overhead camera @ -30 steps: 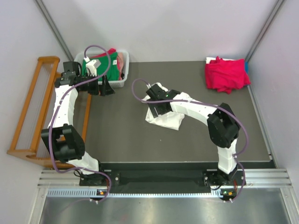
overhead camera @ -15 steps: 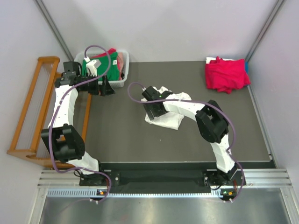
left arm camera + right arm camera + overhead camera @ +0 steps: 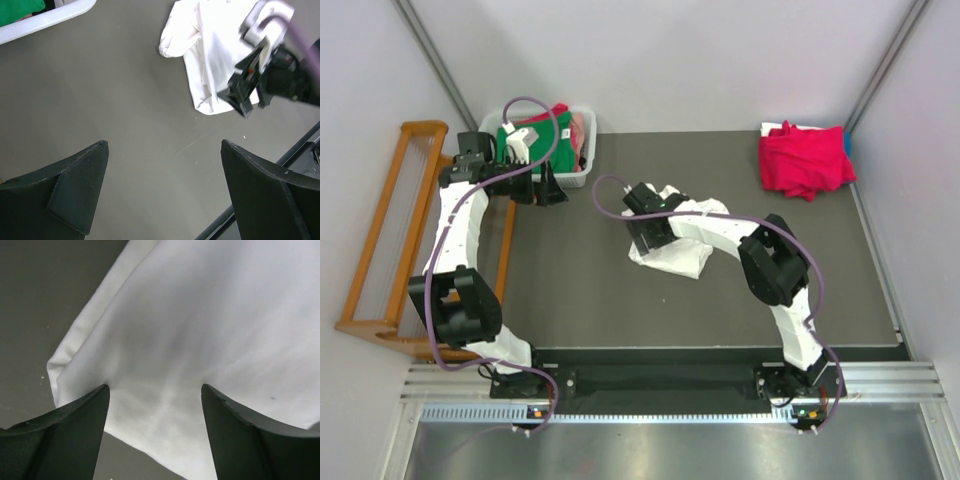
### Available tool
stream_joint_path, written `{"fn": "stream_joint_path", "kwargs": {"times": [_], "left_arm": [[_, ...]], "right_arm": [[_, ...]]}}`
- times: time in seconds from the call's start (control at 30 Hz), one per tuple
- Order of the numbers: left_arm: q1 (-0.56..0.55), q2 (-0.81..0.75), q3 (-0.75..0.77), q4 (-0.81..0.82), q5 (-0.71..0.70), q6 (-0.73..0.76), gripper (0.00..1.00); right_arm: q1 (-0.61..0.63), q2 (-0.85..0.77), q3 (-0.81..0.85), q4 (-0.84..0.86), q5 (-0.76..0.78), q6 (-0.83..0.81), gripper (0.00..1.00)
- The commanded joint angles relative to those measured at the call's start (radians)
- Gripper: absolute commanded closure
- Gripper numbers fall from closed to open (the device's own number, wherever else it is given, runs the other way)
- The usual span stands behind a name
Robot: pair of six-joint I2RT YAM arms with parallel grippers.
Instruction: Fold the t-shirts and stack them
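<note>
A white t-shirt (image 3: 682, 250) lies crumpled on the dark table mat near the middle; it also shows in the left wrist view (image 3: 210, 55) and fills the right wrist view (image 3: 200, 330). My right gripper (image 3: 650, 236) is open, its fingers pressed down onto the shirt's left part (image 3: 155, 390). My left gripper (image 3: 542, 186) is open and empty, hovering above bare mat (image 3: 165, 145) in front of the basket. A red t-shirt pile (image 3: 804, 160) lies at the back right.
A white basket (image 3: 570, 178) with green and red shirts stands at the back left; its rim shows in the left wrist view (image 3: 45, 20). A wooden rack (image 3: 380, 240) stands off the table's left side. The table's front edge (image 3: 720, 350) runs before the arm bases.
My right gripper has come down onto the left part of the white shirt. The left arm has not moved.
</note>
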Motion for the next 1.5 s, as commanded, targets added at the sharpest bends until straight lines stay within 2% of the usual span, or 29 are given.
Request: {"fn": "stream_joint_path", "kwargs": {"times": [0.0,0.33,0.73,0.97,1.33,1.47], "left_arm": [[-0.011,0.003,0.002,-0.012,0.040,0.010,0.02],[-0.011,-0.004,-0.009,-0.033,0.020,0.039,0.02],[-0.011,-0.003,0.005,-0.053,0.019,0.050,0.02],[-0.010,-0.004,0.020,-0.064,0.017,0.053,0.02],[-0.011,-0.006,0.020,-0.079,0.011,0.061,0.02],[-0.011,-0.006,0.020,-0.081,0.008,0.061,0.02]], "right_arm": [[-0.095,-0.086,0.094,-0.014,0.052,-0.009,0.26],[-0.300,-0.165,-0.059,0.039,0.081,0.053,0.24],[-0.365,-0.140,-0.200,0.133,0.018,0.069,0.25],[-0.392,-0.091,-0.220,0.181,-0.011,0.043,0.25],[-0.440,-0.004,-0.122,0.178,-0.014,0.023,0.25],[-0.441,0.012,-0.128,0.202,-0.061,0.021,0.30]]}}
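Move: At the far right corner of the white t-shirt lies the right hand's next spot, about 17 cm to its right, 9 cm ahead and a centimetre or two lower. The shirt's left sleeve is some 9 cm ahead and 3 cm left of that hand, its near right corner roughly 8 cm back and 13 cm right; the red t-shirt lies about 23 cm ahead and 42 cm right. From the left hand, the far right corner is around 36 cm right, 7 cm ahead and 20 cm below. Hopping over the white t-shirt, the right hand rises about 5 cm while swinging some 16 cm to the right and forward, turning roughly 25 degrees clockwise. It comes back down at the far right corner, then eases forward another 2 cm with its left finger against the cloth, the fingers staying about three-quarters open. ##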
